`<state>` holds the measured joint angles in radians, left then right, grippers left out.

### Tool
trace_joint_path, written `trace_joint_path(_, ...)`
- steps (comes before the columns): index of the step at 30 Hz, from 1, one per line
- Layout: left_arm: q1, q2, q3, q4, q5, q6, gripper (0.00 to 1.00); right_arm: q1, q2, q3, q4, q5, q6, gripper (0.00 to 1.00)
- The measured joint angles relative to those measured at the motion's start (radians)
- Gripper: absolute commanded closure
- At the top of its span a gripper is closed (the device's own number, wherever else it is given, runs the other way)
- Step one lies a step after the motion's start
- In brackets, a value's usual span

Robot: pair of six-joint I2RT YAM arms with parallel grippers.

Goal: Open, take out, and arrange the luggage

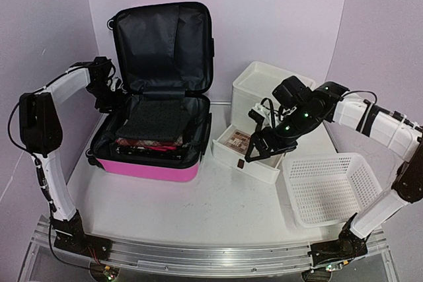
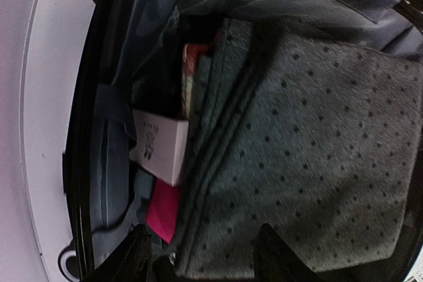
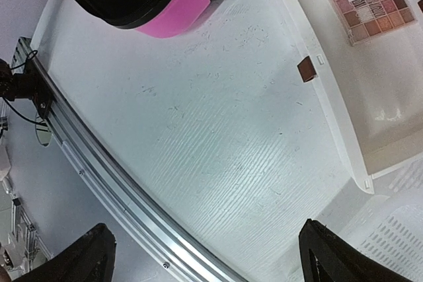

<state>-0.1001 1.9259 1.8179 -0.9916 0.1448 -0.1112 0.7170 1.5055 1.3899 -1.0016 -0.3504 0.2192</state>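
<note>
The luggage (image 1: pixel 158 168), a hot-pink suitcase, lies open at the left of the table with its black-lined lid (image 1: pixel 162 44) standing up. A dark dotted folded cloth (image 1: pixel 158 118) tops its contents. My left gripper (image 1: pixel 117 94) is at the case's back left corner. In the left wrist view my left gripper (image 2: pixel 205 255) has its fingers apart astride the folded edge of the dotted cloth (image 2: pixel 310 156). Whether they press it I cannot tell. Beside the cloth lie a small white box (image 2: pixel 158 146) and a magenta item (image 2: pixel 162 212). My right gripper (image 1: pixel 254 153) (image 3: pixel 211 262) hangs wide open and empty.
A white drawer stack (image 1: pixel 264 80) stands right of the case. Its pulled-out drawer (image 3: pixel 330 97) holds an eyeshadow palette (image 1: pixel 238 140) (image 3: pixel 367 1). A white mesh basket (image 1: pixel 330 186) sits at the front right. An aluminium rail (image 3: pixel 99 156) runs along the near edge.
</note>
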Motion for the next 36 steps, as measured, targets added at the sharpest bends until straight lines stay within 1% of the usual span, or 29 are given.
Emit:
trace_joint_path(7,-0.002,0.183,0.150,-0.022,-0.018,0.048,0.49,0.000,-0.090,-0.040,0.011,0.000,0.045,0.02)
trace_joint_path(11,-0.003,0.251,0.190,-0.025,-0.040,0.068,0.56,0.000,-0.125,-0.047,0.013,0.000,0.065,0.02)
trace_joint_path(16,-0.003,0.316,0.225,-0.035,-0.045,0.085,0.57,0.000,-0.142,-0.068,0.019,0.003,0.084,0.02)
trace_joint_path(18,-0.004,0.335,0.240,-0.039,-0.050,0.087,0.57,0.000,-0.142,-0.076,0.019,0.003,0.090,0.02)
trace_joint_path(24,-0.008,0.365,0.258,-0.039,-0.124,0.106,0.60,0.000,-0.142,-0.081,0.019,0.004,0.098,0.02)
trace_joint_path(26,-0.011,0.365,0.258,-0.039,-0.144,0.115,0.63,0.000,-0.142,-0.082,0.019,0.004,0.101,0.02)
trace_joint_path(30,-0.017,0.366,0.258,-0.039,-0.167,0.119,0.74,0.000,-0.142,-0.092,0.019,0.005,0.108,0.02)
trace_joint_path(36,-0.014,0.371,0.283,-0.040,-0.171,0.136,0.76,0.000,-0.145,-0.099,0.020,0.011,0.119,0.02)
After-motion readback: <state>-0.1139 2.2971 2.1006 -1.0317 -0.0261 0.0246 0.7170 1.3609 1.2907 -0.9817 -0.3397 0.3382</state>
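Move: The small white box tucked down the suitcase's left side lies about 6 cm ahead of my left hand, 2 cm to its left and some 11 cm below. The folded grey dotted cloth is centred roughly 13 cm to this hand's right, 2 cm ahead and 8 cm below; a red-edged cloth corner shows about 12 cm ahead, 2 cm right and 10 cm below. From my right hand, the box is roughly 28 cm ahead, 55 cm left and 13 cm lower. I sink my left hand about 9 cm and carry it some 6 cm forward into the gap between the grey cloth and the suitcase's left wall, down to the white box, rolling its left side up about 15 degrees. My half-open fingers narrow to about a quarter open around the box's upper end and seem to touch it. My empty right hand, still wide open, eases about 2.5 cm back and rightward by the drawer. ##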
